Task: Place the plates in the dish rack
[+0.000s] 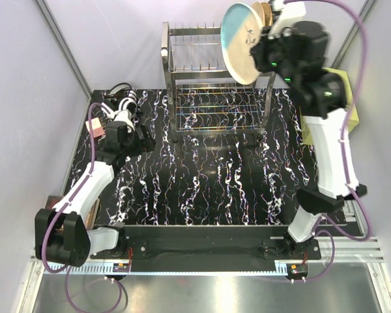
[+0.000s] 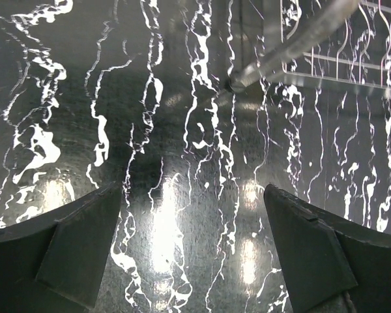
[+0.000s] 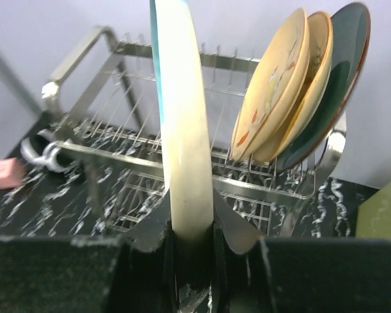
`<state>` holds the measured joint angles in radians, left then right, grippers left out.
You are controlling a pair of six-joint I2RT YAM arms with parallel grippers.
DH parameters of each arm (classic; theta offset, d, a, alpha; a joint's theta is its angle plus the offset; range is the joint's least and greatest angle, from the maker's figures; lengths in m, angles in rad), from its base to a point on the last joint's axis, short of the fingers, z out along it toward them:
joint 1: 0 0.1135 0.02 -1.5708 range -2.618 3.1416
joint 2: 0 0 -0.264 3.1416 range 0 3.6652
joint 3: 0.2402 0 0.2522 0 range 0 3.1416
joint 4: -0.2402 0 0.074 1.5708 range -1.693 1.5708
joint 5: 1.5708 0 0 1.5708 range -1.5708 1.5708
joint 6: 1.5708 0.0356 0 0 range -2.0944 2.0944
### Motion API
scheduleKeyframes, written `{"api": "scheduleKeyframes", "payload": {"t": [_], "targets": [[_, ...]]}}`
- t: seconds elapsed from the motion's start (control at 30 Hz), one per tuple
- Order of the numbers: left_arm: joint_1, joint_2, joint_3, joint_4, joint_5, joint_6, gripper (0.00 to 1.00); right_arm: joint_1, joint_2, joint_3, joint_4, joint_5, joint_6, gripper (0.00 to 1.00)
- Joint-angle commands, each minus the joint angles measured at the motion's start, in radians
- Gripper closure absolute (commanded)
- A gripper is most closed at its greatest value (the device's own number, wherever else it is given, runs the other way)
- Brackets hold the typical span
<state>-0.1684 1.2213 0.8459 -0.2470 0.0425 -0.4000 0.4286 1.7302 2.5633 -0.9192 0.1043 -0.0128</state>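
Note:
My right gripper point(image 3: 192, 228) is shut on the rim of the cream plate with a pale-blue edge point(image 3: 182, 130), holding it on edge above the top tier of the dish rack point(image 3: 117, 150). In the top view this plate point(image 1: 241, 42) hangs at the right end of the rack point(image 1: 212, 85), with the right gripper point(image 1: 260, 51) beside it. Two orange plates point(image 3: 274, 91) and a teal plate point(image 3: 342, 78) stand leaning in the right end of the upper tier. My left gripper point(image 2: 192, 248) is open over the bare marbled table, holding nothing.
An olive-green box point(image 1: 352, 116) sits right of the rack, close to the right arm. A small pink object point(image 1: 96, 127) and a pair of white-and-black headphones point(image 1: 120, 98) lie at the table's far left. A leg of the rack point(image 2: 300, 45) shows ahead of the left gripper.

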Motion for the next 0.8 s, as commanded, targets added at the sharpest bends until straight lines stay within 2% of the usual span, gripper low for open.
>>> {"api": "scheduleKeyframes", "payload": {"t": [0.0,0.03,0.13,0.23,0.6,0.77], "targets": [[0.006,-0.048,-0.019,0.032,-0.033,-0.045,0.04,0.09,0.049,0.093,0.436,0.415,-0.065,1.0],[0.006,-0.052,-0.024,0.034,-0.03,-0.049,0.04,0.102,0.098,0.121,0.498,0.511,-0.078,1.0],[0.006,-0.071,-0.041,0.041,-0.024,-0.063,0.03,0.162,0.19,0.222,0.632,0.645,-0.223,1.0],[0.006,-0.074,-0.05,0.046,-0.01,-0.089,0.03,0.183,0.2,0.158,0.778,0.684,-0.32,1.0],[0.006,-0.04,-0.039,0.067,0.028,-0.149,0.03,0.188,0.253,0.126,0.775,0.666,-0.339,1.0],[0.006,-0.025,-0.045,0.074,0.03,-0.151,0.03,0.187,0.272,0.121,0.714,0.641,-0.294,1.0]]}}
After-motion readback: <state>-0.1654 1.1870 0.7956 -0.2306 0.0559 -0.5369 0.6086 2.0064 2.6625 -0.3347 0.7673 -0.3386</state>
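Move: The right hand holds the blue-and-cream plate; the free slot it goes to, on the rack's upper tier, lies about 15 cm ahead, roughly straight in line and 10 cm lower. The nearer orange plate stands some 16 cm ahead and 4 cm right at about hand height, the second orange plate 3 cm right of that, the dark green plate 6 cm right of it. From the left hand the slot is some 20 cm ahead, 40 cm right and 28 cm up. Still pinching the blue-and-cream plate by its near edge, the right hand reaches about 8 cm forward to the free slot beside the orange plates, swinging some 30 degrees clockwise so the plate lines up with them. Its fingertips tilt up nearly 20 degrees and it rises about 4 cm, mostly once the reach is ending, then it stays there, grip shut. ##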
